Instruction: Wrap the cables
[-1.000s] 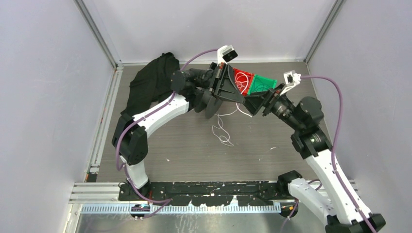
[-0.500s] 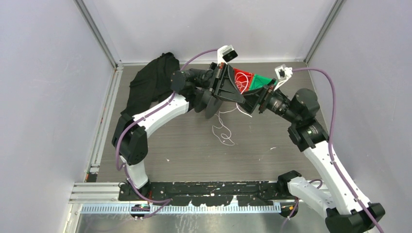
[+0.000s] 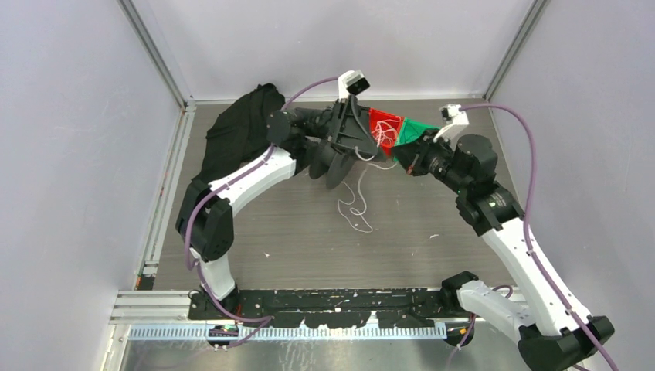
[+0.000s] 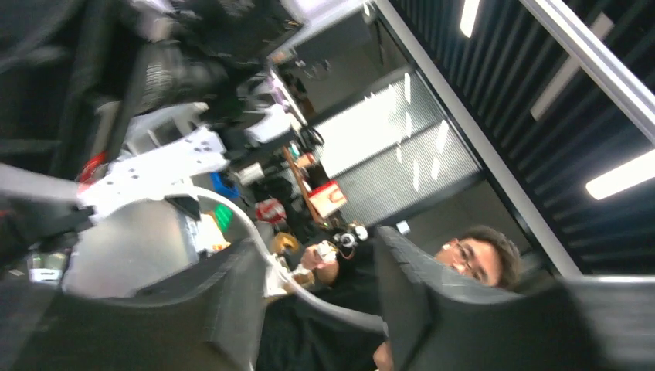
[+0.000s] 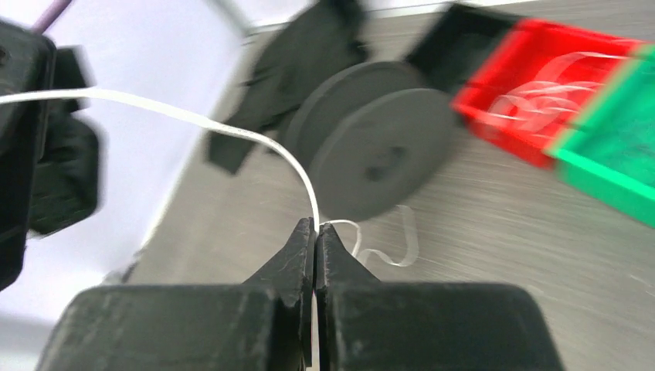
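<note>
A thin white cable (image 5: 232,131) runs from my right gripper (image 5: 315,226), which is shut on it, up and left toward the left arm. In the left wrist view the same cable (image 4: 309,290) crosses the gap between my left gripper's (image 4: 320,305) parted fingers (image 4: 224,309), and nothing is clamped. Seen from above, the left gripper (image 3: 363,147) and right gripper (image 3: 398,160) meet beside the red bin (image 3: 375,117). The cable's loose end curls on the table (image 3: 354,205). More white cables (image 5: 541,89) lie in the red bin.
A black spool (image 5: 378,151) stands on the table just beyond the right gripper; from above the spool (image 3: 336,166) lies under the left arm. A green bin (image 3: 417,130) adjoins the red one. Black cloth (image 3: 232,139) is heaped at the far left. Walls enclose the table.
My right gripper turned a little beside the left gripper and its jaws shut on the cable. The left gripper's jaws came apart. The loose cable on the table shifted a little.
</note>
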Motion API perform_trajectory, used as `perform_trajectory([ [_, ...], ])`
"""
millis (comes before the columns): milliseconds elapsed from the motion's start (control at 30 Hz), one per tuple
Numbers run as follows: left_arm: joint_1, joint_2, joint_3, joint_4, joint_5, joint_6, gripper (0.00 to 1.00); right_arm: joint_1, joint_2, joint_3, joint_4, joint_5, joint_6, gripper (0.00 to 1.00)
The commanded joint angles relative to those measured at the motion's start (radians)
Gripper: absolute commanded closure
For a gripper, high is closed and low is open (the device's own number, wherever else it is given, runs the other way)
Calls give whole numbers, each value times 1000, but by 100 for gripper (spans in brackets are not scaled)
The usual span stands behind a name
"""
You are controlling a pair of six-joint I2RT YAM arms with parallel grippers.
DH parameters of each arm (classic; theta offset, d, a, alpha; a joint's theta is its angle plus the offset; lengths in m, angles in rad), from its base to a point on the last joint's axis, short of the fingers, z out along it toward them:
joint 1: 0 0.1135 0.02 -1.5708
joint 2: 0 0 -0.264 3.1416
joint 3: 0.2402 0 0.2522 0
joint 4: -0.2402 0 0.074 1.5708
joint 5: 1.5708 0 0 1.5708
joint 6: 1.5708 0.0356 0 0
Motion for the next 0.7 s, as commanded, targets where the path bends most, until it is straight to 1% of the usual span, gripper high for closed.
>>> perform_trajectory([
  [0,132,-52,-52,18,15,-13,38,-2,-52,181,-418,555,-155,99],
  [67,206,-74,-90,8,15,-5,24,-1,-26,267,-580,708,-188,100],
  [100,242,-85,-111,-8,13,7,18,-2,-12,308,-641,760,-200,99],
  [133,276,-95,-131,-23,13,23,3,-1,-1,341,-694,794,-215,99],
  [167,306,-107,-148,-50,14,47,1,-1,12,374,-735,814,-231,100],
  [233,356,-135,-178,-121,8,122,0,-1,43,439,-802,833,-254,99],
  [300,389,-168,-195,-242,7,237,0,1,83,506,-850,840,-280,99],
  [367,416,-210,-197,-444,2,404,0,3,131,560,-877,847,-305,100],
  [433,442,-272,-174,-801,-24,640,0,12,165,609,-891,847,-341,99],
  [467,450,-297,-145,-1008,-53,798,0,16,178,624,-891,849,-359,99],
  [500,455,-323,-84,-1230,-109,953,0,23,188,633,-882,854,-371,99],
  [533,455,-338,-25,-1456,-181,1164,0,26,198,645,-873,852,-370,99],
  [567,455,-345,36,-1619,-253,1283,0,28,213,667,-878,840,-361,99],
  [600,456,-350,81,-1737,-332,1356,0,28,238,696,-892,819,-350,100],
  [633,456,-352,112,-1807,-375,1407,0,29,267,728,-908,799,-330,99],
  [667,457,-358,125,-1845,-408,1431,0,30,297,755,-918,776,-314,100],
])
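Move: The cable lies right at the left hand's part-open fingers; from that hand the spool stands about 25 cm ahead, 7 left and 38 below. The right hand already pinches the cable, with clear table some 16 cm to its right and 33 below. From the right hand, the green box is roughly 22 cm ahead, 10 right; the spool 14 ahead, 13 left; both some 25 to 30 lower. Left hand opens off the cable, leaving forward-left; right hand, still pinching, drags the cable about 15 cm right. ##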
